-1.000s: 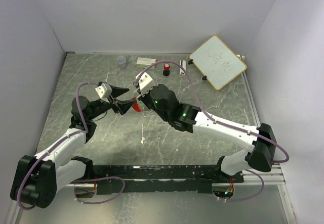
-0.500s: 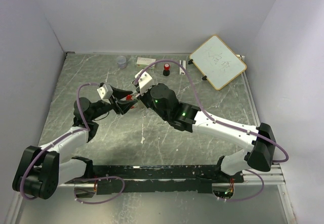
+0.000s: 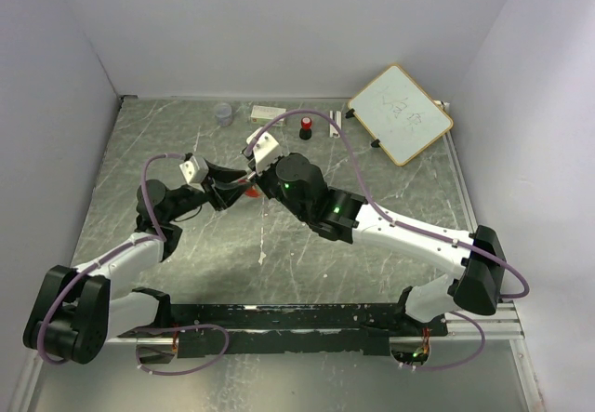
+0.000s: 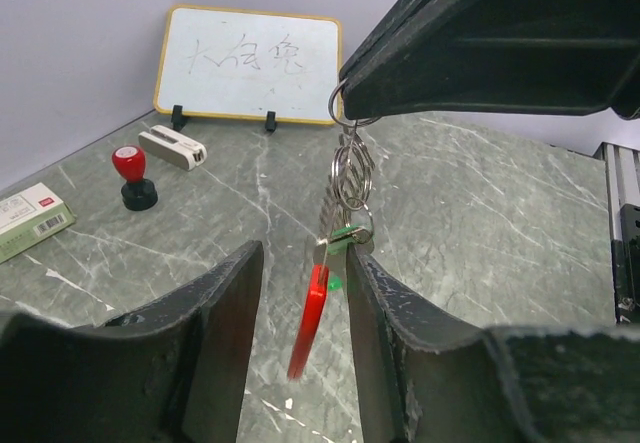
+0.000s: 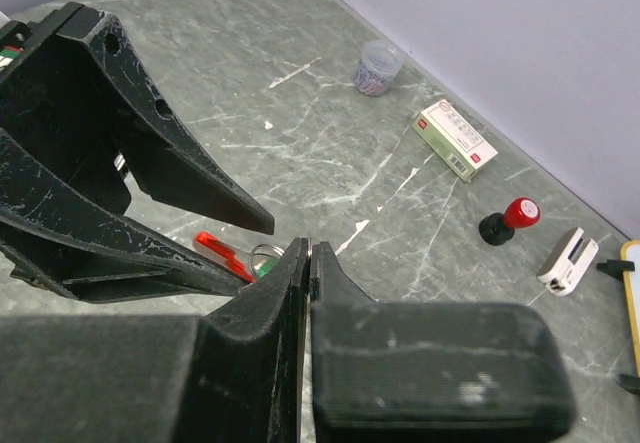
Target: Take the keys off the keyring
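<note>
The keyring (image 4: 350, 168), a short string of thin metal rings, hangs in the air from my right gripper (image 5: 310, 248), which is shut on its top ring. Below the rings dangle the keys: a long red one (image 4: 310, 318) and a small green one (image 4: 346, 233). My left gripper (image 4: 305, 253) stands open with a finger on either side of the keys. Its right finger (image 4: 400, 343) touches the green key and a gap shows between the red key and the left finger (image 4: 200, 343). In the top view both grippers meet mid-table around the red key (image 3: 249, 182).
A whiteboard (image 3: 400, 114) leans at the back right. Along the back edge stand a red-and-black stamp (image 3: 305, 128), a white box (image 3: 268, 112) and a small clear cup (image 3: 223, 112). A small white gadget (image 4: 172, 146) lies beside the stamp.
My left gripper has stayed nearly in place, and its jaws have narrowed around the hanging keys. The right gripper has stayed shut and nearly still.
</note>
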Controlling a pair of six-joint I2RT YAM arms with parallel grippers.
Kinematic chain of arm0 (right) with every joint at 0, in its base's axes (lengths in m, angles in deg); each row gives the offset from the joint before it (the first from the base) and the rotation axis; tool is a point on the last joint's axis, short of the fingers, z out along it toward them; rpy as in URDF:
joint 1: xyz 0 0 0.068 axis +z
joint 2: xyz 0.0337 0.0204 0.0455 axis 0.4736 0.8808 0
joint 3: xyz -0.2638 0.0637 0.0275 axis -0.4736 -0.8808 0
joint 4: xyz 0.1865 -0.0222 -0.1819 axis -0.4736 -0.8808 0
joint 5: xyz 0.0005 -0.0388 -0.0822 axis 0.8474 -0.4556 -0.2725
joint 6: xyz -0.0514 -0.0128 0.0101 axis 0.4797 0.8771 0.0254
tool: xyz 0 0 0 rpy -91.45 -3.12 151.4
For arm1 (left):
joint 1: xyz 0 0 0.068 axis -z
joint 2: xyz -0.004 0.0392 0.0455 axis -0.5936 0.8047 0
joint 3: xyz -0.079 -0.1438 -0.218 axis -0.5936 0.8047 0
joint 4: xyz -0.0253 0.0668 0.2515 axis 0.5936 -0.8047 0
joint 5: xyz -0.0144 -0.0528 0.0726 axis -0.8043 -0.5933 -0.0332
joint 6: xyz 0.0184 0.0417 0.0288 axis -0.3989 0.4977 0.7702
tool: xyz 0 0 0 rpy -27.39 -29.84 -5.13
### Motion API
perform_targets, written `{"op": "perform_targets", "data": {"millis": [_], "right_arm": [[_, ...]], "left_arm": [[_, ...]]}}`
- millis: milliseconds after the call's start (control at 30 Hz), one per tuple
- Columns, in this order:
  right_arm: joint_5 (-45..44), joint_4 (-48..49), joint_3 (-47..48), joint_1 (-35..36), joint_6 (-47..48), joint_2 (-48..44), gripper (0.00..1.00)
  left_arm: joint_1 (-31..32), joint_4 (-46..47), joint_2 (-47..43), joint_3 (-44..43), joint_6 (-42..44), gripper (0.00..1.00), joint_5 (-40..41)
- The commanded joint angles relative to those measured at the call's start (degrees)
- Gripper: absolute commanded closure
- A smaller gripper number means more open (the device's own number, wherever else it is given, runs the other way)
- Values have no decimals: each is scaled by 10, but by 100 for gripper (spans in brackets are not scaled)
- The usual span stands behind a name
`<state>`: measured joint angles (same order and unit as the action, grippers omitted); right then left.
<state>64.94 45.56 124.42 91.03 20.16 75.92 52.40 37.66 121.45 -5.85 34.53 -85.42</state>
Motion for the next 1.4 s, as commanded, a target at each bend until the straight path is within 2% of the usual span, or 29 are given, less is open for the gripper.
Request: {"op": "perform_targets", "data": {"millis": [0,100,267,500,600,667,800,900,1067,1100,1267,1367], "right_arm": [[6,25,21,4,-6,-7,100],[6,25,21,4,-7,-8,100],[11,27,20,4,-9,-12,100],[12,28,19,4,-9,-14,100],[9,30,17,5,-7,-18,100],[6,31,16,4,-6,-19,100],[-1,37,10,4,-4,-21,100],[-10,39,7,5,-1,-20,100],[-49,58,-16,4,-3,-30,100],[-54,68,-25,5,-3,-36,99],[-83,117,-73,4,2,-82,77],[-94,160,-117,5,8,-123,71]], "left_arm": [[6,36,10,3,3,51,-22],[8,40,13,4,4,53,-21],[9,24,7,6,18,64,-8],[10,12,3,2,28,63,-8],[10,2,-1,1,36,79,-8],[10,-14,-5,-1,46,84,-8],[10,-54,-13,-8,68,86,-6],[10,-72,-24,-9,78,93,4],[11,-165,-62,-35,122,93,63],[11,-190,-69,-48,141,93,78],[11,-323,-84,-127,217,93,135],[14,-351,-92,-153,224,93,156]]}}
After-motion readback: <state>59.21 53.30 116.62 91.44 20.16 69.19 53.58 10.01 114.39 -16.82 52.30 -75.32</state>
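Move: The red tag hangs upright between the left hand's open fingers, about 1 cm ahead, 1 cm right and 1 cm below its hand point. The green tag sits about 2 cm ahead, 2 cm right and 1 cm up from that hand. The keys hang level fore-and-aft, about 1 cm right and 4 cm above it. From the right hand, still gripping the ring on top, the red tag is level fore-and-aft, some 2 cm left and 8 cm below. Left hand pinches the red tag; right releases, drawing some 3 cm right; left carries keys 3 cm forward-up. ##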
